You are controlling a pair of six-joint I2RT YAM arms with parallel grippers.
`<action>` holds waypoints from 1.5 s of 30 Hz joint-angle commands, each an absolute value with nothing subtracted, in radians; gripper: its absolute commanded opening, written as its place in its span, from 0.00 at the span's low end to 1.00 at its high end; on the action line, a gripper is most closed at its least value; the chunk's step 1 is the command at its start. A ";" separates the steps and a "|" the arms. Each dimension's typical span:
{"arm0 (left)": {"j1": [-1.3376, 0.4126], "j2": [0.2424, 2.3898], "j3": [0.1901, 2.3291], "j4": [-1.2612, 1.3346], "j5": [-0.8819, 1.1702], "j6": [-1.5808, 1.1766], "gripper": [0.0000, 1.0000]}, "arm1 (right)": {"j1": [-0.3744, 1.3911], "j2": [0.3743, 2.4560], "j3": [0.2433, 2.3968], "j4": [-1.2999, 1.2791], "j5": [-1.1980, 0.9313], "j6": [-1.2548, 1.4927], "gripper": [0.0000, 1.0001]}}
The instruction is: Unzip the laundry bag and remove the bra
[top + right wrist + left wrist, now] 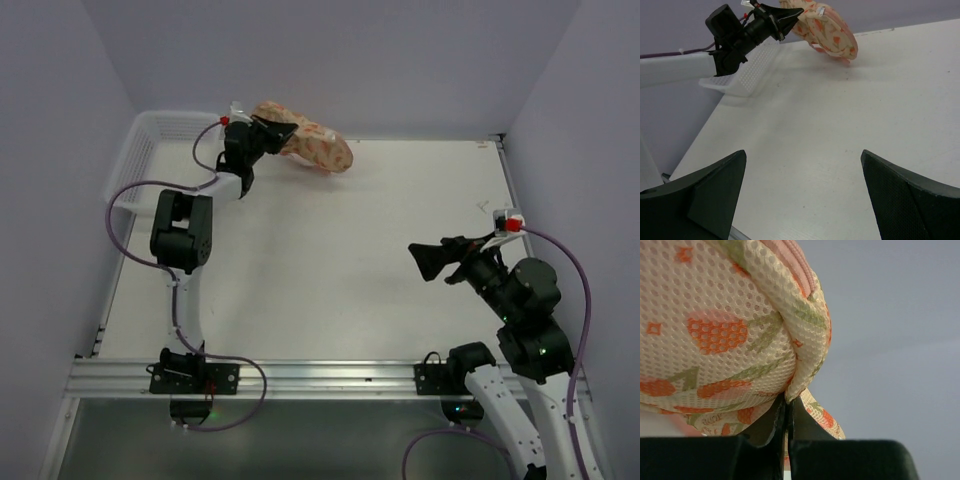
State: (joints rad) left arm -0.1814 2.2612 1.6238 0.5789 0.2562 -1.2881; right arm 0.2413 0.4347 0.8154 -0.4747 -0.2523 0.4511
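Observation:
The laundry bag (312, 146) is a cream pouch with orange print, held in the air over the far part of the table. My left gripper (277, 133) is shut on a fold of its fabric at its left end, holding it up. In the left wrist view the bag (725, 335) fills the upper left, with its pink zipper trim on top and my left gripper (788, 407) pinching its edge. My right gripper (425, 262) is open and empty over the right part of the table. It sees the bag (827, 31) far off. The bra is not in view.
A white plastic lattice basket (135, 158) stands at the far left corner, beside the left arm; it also shows in the right wrist view (747, 77). Grey walls close the table at the back and both sides.

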 commanded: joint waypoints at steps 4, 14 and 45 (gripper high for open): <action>-0.397 2.031 1.431 0.733 0.541 -1.230 0.00 | 0.244 0.353 0.842 -0.525 -0.184 0.469 0.99; -0.558 1.840 0.804 1.017 0.562 -1.215 0.45 | 0.244 0.291 0.735 -0.519 -0.209 0.471 0.99; -0.509 1.281 0.672 -0.104 0.249 -0.730 0.88 | 0.443 1.273 0.704 -0.224 -0.278 0.655 0.99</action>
State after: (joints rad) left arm -0.5468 1.3296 0.6376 -0.0193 0.2733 -0.7837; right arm 0.4397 1.1553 0.5720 -0.3332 -0.2626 0.6926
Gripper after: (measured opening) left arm 0.874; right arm 0.986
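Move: The left gripper holds the laundry bag by its near-left part; the bag's middle lies about 6 cm to its right and some 3 cm lower. The bare table spot to bring it to lies about 45 cm back, 14 cm right and 17 cm below that hand. The white basket stands some 28 cm left, level ahead and 15 cm lower. From the right hand, the bag is about 41 cm ahead, 23 cm left and 15 cm below; the spot is some 3 cm back, 15 cm left, 28 cm down. Swing the left gripper fast back towards the base and to the right, turning clockwise about 40 degrees, then open wide on the way to let the bag go; keep drawing back, sinking and veering left clear of it. Lower the open right gripper about 25 cm and a little left, tipping it some 50 degrees down over the bag's right edge. ##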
